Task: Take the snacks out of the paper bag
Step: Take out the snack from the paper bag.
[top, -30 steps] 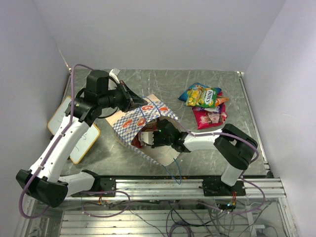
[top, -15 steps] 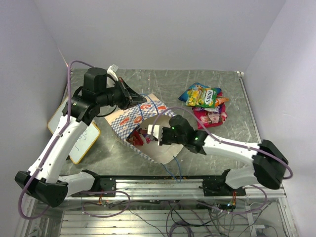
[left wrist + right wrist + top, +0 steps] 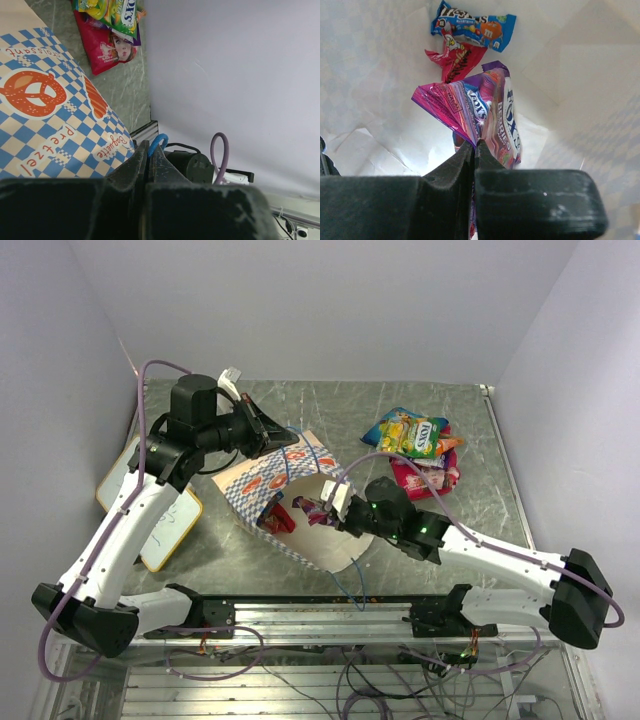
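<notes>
The paper bag (image 3: 262,483) lies tilted on the table with its mouth toward my right arm. My left gripper (image 3: 289,436) is shut on the bag's blue cord handle (image 3: 159,141) and holds the upper side up; in the left wrist view its tips (image 3: 149,148) pinch the cord. At the mouth of the bag, my right gripper (image 3: 336,507) is shut on a magenta-purple Fox's packet (image 3: 490,115), its tips (image 3: 475,146) clamping the packet's edge. Deeper inside lie a blue M&M's packet (image 3: 472,27) and a red packet (image 3: 455,57). Several snacks (image 3: 415,448) are piled on the table at the back right.
A yellow-framed whiteboard (image 3: 118,472) lies at the table's left edge, partly under my left arm. The snack pile (image 3: 107,27) sits just beyond the bag in the left wrist view. White walls close in on three sides.
My right gripper closed on the magenta-purple packet inside the bag and drew back toward the bag's mouth with it, the arm stretching out to the right. My left gripper kept hold of the handle.
</notes>
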You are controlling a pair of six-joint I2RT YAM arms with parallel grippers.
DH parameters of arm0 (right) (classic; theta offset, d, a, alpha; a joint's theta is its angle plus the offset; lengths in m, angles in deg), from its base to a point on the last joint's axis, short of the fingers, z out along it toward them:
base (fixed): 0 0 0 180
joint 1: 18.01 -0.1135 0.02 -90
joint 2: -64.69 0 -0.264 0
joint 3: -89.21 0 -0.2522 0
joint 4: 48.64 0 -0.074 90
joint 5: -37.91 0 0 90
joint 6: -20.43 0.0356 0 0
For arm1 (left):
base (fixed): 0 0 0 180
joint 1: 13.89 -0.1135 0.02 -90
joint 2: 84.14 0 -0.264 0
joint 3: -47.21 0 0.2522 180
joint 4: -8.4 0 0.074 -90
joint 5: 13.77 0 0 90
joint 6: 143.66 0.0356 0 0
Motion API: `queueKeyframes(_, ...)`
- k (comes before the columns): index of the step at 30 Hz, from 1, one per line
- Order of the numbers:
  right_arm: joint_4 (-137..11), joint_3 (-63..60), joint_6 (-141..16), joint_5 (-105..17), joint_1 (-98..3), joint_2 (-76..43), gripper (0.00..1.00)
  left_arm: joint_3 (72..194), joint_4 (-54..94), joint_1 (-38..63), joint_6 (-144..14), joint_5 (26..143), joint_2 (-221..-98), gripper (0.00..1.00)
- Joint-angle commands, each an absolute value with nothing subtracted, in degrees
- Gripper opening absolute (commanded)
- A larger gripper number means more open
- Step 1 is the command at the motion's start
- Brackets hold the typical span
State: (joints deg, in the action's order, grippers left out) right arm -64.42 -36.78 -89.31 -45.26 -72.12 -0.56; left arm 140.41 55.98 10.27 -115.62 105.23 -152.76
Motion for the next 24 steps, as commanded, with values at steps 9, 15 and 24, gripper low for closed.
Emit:
queueKeyframes(9,-62.9,-36.6,-80.3,-45.1,-72.3,2.3,0.0,141.9,53.1,10.4,-115.9,106.7,-153.1,0.07)
queueKeyframes(15,-70.7,-28.3,-62.0,-47.5,-70.9,5.0,0.0,143.3,53.5,10.1,-115.4,106.8,-154.9,0.07)
queueKeyframes(24,-101.5,-6.4,-49.6,-35.6,-64.7,-0.2,0.0,146.8,58.3,9.0,-112.2,103.8,-158.3,0.07)
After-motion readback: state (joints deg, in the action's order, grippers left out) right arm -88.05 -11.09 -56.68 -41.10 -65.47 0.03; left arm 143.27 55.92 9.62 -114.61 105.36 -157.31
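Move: The right hand, already pinching the purple snack inside the paper bag's mouth, has the snack pile on the table as its goal: about 28 cm ahead, 26 cm to its right and 13 cm lower. The bag's middle is some 9 cm ahead and 9 cm left of this hand, 8 cm down; the leftover red and blue packets lie about 8 cm ahead, 13 cm left, 11 cm below. From the left hand, that pile is roughly 22 cm forward, 32 cm right and 34 cm below. Keeping its pinch on one end of the purple snack, the right hand first hangs almost in place, easing about a centimetre back, then lifts quickly, some 12 cm straight up beside the checked flap, as the wrist rolls about 35 degrees around the line of the fingers. The left fingers stay shut on the blue handle and drift about 2 cm forward late on. ##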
